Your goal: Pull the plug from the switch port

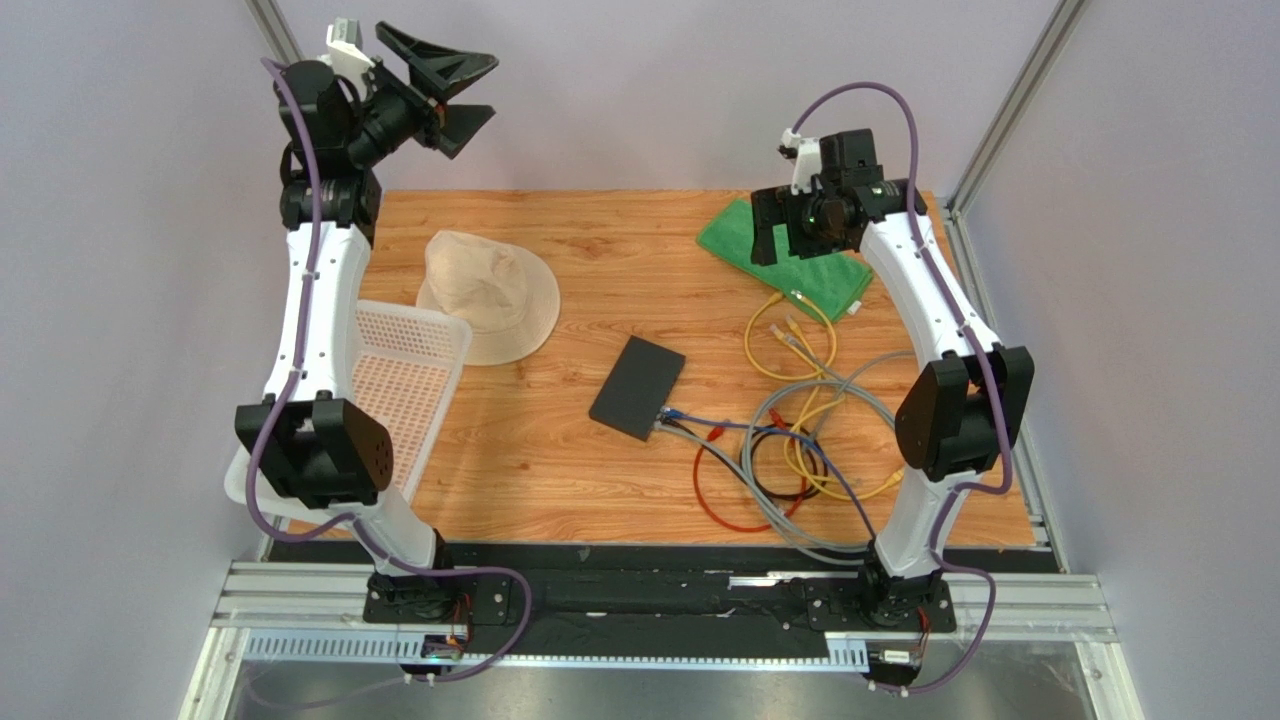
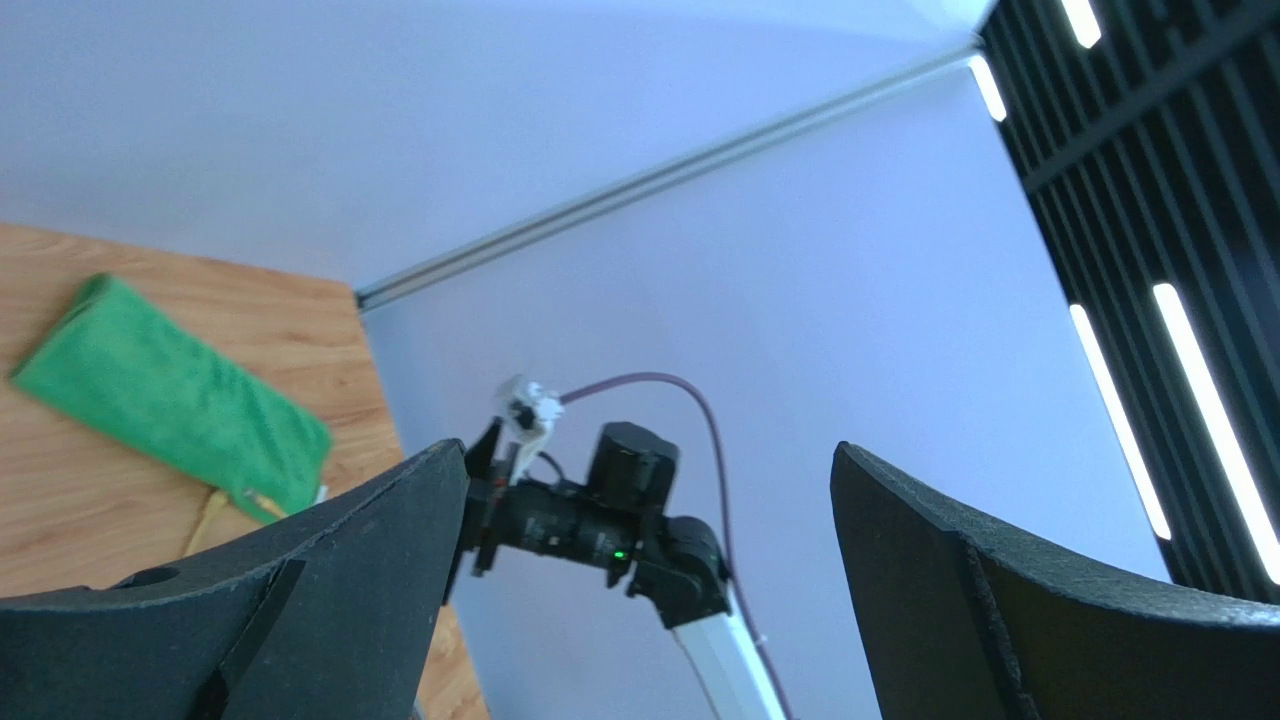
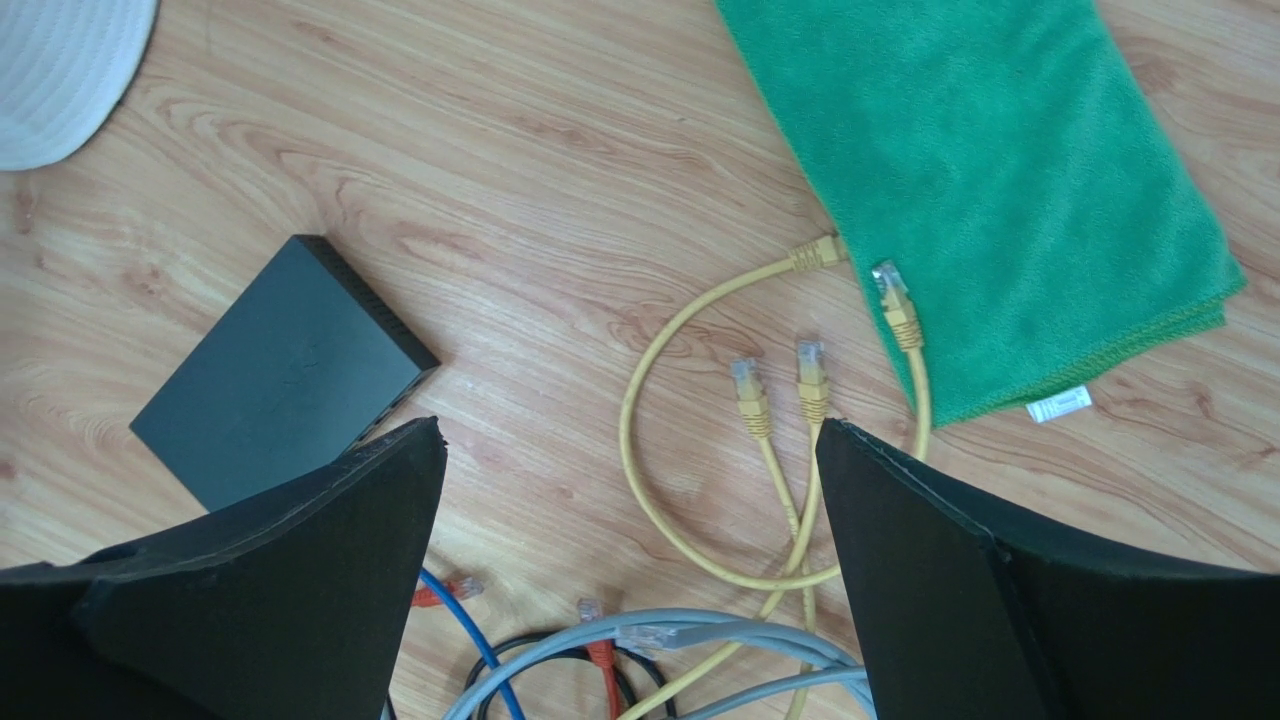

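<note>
The switch [image 1: 636, 386] is a flat black box lying mid-table; the right wrist view shows it at the left [image 3: 278, 375]. A blue cable [image 1: 706, 425] and a grey one run up to its near-right edge. The plug itself is too small to make out from above and is hidden behind a finger in the right wrist view. My left gripper [image 1: 489, 90] is raised high at the back left, open and empty, aimed across at the right arm [image 2: 646, 458]. My right gripper [image 1: 789, 228] hovers open over the back right, with nothing between its fingers [image 3: 631, 428].
A green cloth [image 1: 789, 255] lies at the back right [image 3: 977, 180]. Loose yellow cables [image 3: 706, 435], plus red, grey and black ones [image 1: 781, 465], tangle right of the switch. A beige hat [image 1: 489, 293] and a white basket [image 1: 398, 383] sit on the left.
</note>
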Action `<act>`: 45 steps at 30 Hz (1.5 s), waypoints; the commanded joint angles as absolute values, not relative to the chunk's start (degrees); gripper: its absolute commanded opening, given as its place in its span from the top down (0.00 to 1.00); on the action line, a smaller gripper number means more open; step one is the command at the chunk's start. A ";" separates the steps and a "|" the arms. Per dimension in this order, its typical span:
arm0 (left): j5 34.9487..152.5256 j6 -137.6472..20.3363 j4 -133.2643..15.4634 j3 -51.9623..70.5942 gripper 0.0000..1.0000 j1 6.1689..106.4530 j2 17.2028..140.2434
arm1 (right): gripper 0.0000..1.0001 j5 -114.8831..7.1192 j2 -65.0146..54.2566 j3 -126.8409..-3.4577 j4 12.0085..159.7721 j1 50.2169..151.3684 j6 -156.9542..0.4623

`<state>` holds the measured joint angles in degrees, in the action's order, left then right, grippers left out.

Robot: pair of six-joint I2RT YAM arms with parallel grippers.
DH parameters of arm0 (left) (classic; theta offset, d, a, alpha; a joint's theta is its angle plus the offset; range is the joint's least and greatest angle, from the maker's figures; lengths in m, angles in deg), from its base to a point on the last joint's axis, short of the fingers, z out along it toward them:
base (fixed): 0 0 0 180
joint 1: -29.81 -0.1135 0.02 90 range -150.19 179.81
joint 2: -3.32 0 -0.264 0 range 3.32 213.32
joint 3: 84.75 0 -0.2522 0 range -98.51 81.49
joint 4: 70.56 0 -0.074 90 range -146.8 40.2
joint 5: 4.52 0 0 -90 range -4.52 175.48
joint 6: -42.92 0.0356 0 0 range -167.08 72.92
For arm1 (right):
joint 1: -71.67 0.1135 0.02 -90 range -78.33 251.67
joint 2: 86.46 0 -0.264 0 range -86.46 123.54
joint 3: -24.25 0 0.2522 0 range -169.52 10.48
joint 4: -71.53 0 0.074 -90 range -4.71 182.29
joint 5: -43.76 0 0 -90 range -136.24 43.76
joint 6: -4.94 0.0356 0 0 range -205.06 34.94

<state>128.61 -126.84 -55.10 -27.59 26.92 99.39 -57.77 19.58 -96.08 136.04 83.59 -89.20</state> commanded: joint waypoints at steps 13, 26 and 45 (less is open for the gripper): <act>134.43 -140.67 -60.32 -27.15 0.01 27.26 91.82 | 0.00 -58.54 15.14 -93.75 135.74 86.08 -89.54; 132.17 -87.60 -47.90 0.70 0.01 29.37 86.11 | 0.02 -72.77 12.59 -86.29 139.43 92.67 -91.13; 111.92 -52.69 -29.20 16.44 0.01 45.81 92.69 | 0.43 -98.54 34.03 -80.31 148.50 92.58 -102.65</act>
<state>110.53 -56.14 -28.31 15.27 46.04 90.54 -93.83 31.84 -79.84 150.13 92.75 -102.95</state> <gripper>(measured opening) 0.990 0.571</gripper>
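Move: The blue plug, still in the switch, lies about 19 cm back from the right hand, 17 cm to its left and 19 cm below. From that plug, the grey plug sits roughly 3 cm back and 3 cm left, and the loose red plug 3 cm back and 8 cm right. The switch's middle is some 14 cm back and 16 cm right of the left hand, 50 cm below; the hat is 3 cm ahead, 13 cm left. Back, down and leftward, the right hand swoops about 23 cm towards the blue plug, tilting over 50 degrees so the fingers point left and down, and narrowing them to a bit over half open. The left hand first rises and draws back, then plunges, ending some 37 cm lower and 11 cm back, wide open, fingers turned down towards the switch. ##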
